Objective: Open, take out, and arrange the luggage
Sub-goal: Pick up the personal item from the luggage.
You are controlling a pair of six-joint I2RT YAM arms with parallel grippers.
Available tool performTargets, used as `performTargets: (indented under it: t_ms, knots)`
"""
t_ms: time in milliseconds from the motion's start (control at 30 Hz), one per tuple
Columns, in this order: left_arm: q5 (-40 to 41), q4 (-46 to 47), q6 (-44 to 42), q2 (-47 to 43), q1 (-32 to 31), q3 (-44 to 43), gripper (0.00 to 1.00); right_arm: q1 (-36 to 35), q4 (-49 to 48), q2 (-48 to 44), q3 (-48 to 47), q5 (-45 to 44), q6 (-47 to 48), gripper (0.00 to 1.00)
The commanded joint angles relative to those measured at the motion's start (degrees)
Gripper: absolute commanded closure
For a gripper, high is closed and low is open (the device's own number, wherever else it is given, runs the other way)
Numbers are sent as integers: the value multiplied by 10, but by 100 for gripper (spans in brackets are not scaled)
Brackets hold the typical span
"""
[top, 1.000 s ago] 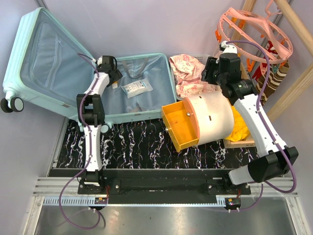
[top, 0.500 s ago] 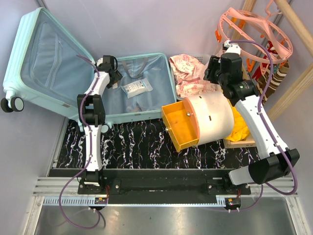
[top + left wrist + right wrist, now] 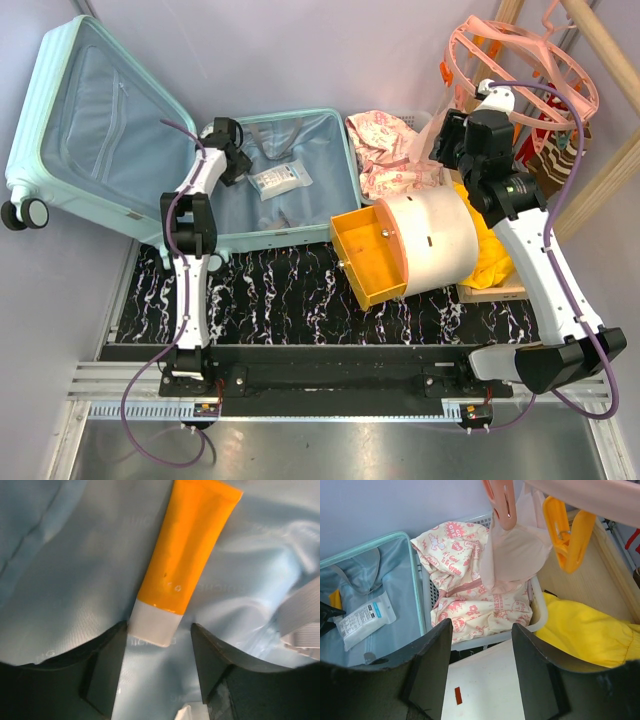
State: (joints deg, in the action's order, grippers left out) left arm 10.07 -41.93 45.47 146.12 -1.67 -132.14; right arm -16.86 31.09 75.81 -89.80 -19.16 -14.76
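Observation:
The luggage (image 3: 100, 120), a pale mint-blue hard-shell suitcase, lies open: its lid leans on the wall at the left and its base (image 3: 300, 205) lies flat with the grey-blue lining showing. My left gripper (image 3: 232, 163) reaches into the base. In the left wrist view its jaws stand open (image 3: 159, 630) around the white cap of an orange tube (image 3: 186, 555) lying on the lining (image 3: 75, 580); the left fingertip (image 3: 117, 640) touches the cap's corner. A white packet (image 3: 278, 180) lies beside it. My right gripper (image 3: 442, 140) hovers open and empty above the cream cylinder (image 3: 485, 680).
The cream cylinder (image 3: 435, 240) with its orange drawer (image 3: 372, 255) pulled out lies right of the suitcase. A white mesh basket (image 3: 540, 615) holds a pink-patterned garment (image 3: 470, 600). Yellow cloth (image 3: 590, 630) lies to the right. A pink round clip hanger (image 3: 520, 65) and wooden poles (image 3: 600, 50) stand close above my right arm.
My right arm has swung right and back, toward the pink hanger. The left gripper has moved slightly down inside the suitcase and its jaws have narrowed a little.

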Motion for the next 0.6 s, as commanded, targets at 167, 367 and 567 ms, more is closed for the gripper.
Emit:
performTargets:
  t_ms: [167,367,567]
  knots:
    - [26,-54,32,20,33,20,66,-1,-28,-9,-3,-22,11,40]
    - [3,-27,17,7,33,49,90,-1,-33,-18,9,-27,15,39]
    - [-37,56,8,-75,28,166,99,-1,-37,-20,12,-19,15,39]
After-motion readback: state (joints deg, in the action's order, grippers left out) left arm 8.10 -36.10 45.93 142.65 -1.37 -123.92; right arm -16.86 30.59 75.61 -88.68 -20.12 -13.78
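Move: The orange tube lies with its white cap almost between the left fingers. Its middle is some 5 cm ahead of the left hand, 1 cm right and 1 cm lower. The white packet is about 10 cm right of that hand and 2 cm back, and the luggage's grey strap is roughly 9 cm right and 6 cm ahead. From the right hand, the tube is around 25 cm ahead, 45 cm left and 35 cm below. Close the left fingers on the white cap of the orange tube, one pad on each side, until they stop part-shut against it. While they close, let the left hand sink about half a centimetre and ease back as little towards the base, then keep the pinch low over the luggage lining, with no real lift yet. ##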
